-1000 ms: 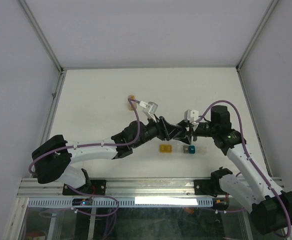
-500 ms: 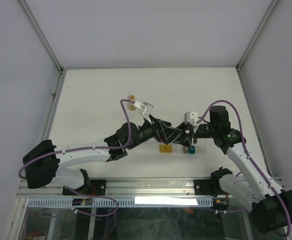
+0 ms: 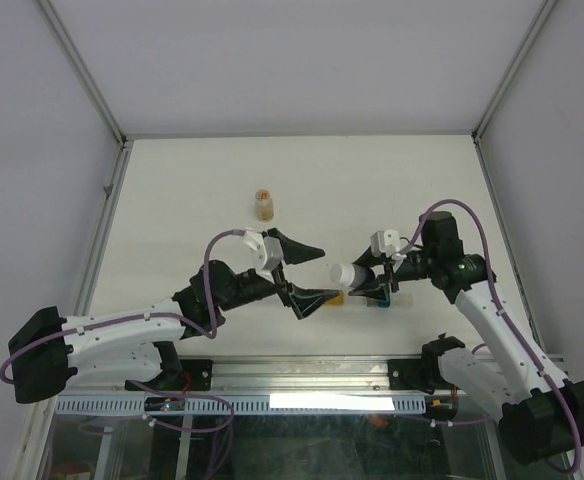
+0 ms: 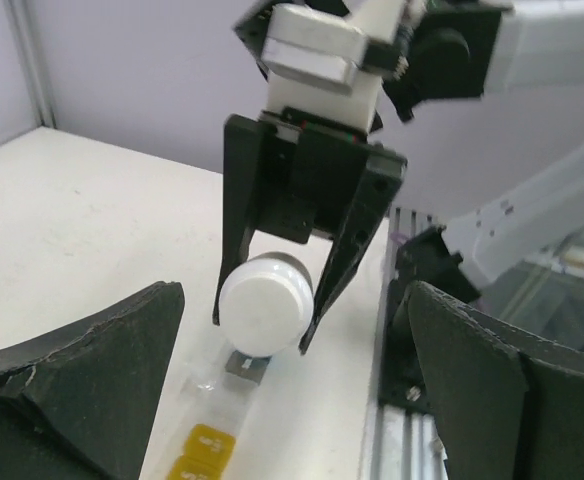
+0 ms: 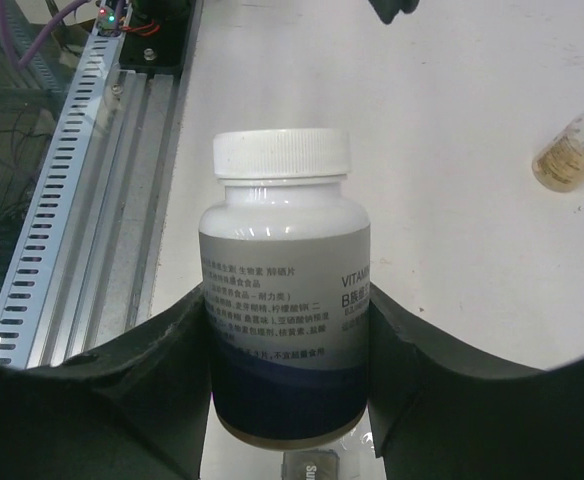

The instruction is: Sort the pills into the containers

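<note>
My right gripper (image 3: 364, 279) is shut on a white pill bottle (image 3: 343, 273) with a white cap, holding it tilted high above the containers. In the right wrist view the bottle (image 5: 282, 300) fills the space between the fingers (image 5: 152, 380). The containers lie on the table below it: the yellow box (image 4: 204, 448) and a clear one (image 4: 217, 392) show in the left wrist view, and the blue-teal box (image 3: 378, 300) from above. My left gripper (image 3: 314, 273) stands wide open, facing the bottle's cap (image 4: 265, 305) without touching it. No pills are in view.
A small amber bottle (image 3: 263, 203) stands upright on the white table behind the arms, also in the right wrist view as the amber bottle (image 5: 570, 152). The metal rail (image 3: 302, 375) runs along the near edge just in front of the containers.
My left gripper has opened, let go of the bottle and drawn back to the left and nearer. The right gripper keeps the bottle, now tilted with its cap toward the left.
</note>
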Robot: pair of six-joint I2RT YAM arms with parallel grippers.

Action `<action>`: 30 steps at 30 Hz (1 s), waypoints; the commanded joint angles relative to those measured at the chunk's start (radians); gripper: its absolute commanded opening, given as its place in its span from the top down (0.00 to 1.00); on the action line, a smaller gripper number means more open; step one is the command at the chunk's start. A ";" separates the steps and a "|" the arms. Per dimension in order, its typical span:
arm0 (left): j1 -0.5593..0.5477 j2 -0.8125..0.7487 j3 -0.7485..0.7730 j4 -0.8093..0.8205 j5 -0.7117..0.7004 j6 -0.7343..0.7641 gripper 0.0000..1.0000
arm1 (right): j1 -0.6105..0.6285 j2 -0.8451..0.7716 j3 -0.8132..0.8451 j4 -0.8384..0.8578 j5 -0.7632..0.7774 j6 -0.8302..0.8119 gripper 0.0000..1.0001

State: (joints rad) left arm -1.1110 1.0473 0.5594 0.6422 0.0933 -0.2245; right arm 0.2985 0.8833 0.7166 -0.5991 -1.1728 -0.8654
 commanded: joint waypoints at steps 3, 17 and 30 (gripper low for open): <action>0.007 0.001 -0.083 0.142 0.262 0.438 0.03 | -0.022 0.001 0.066 -0.138 -0.105 -0.170 1.00; 0.008 0.177 -0.039 0.229 0.253 0.511 0.29 | -0.033 0.065 0.067 -0.230 -0.127 -0.304 1.00; 0.011 0.232 0.003 0.252 0.249 0.450 0.50 | -0.022 0.063 0.057 -0.228 -0.113 -0.319 1.00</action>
State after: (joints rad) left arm -1.1107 1.2770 0.5213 0.8219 0.3233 0.2440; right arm 0.2691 0.9527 0.7425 -0.8345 -1.2465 -1.1580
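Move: The held pill bottle's white cap faces the left hand, roughly 5 cm to its right, 1 cm ahead and 5 cm below. The pill box lies on the table some 25 cm beneath that hand, its yellow end about 2 cm ahead and 3 cm right, its teal compartment also 2 cm ahead but 13 cm right. From the right hand, gripping the bottle's body, the cap is about 6 cm left, level fore-and-aft and 1 cm higher. Down about 6 cm and rightward some 3 cm, after an early dip back, the left hand comes in to the cap, rolling some 25 degrees about its finger line and swinging to point more squarely right. Its fingers close from wide open to about half, one either side of the cap; a firm grip isn't evident. The right hand keeps hold of the bottle's body, easing slightly back and down. ##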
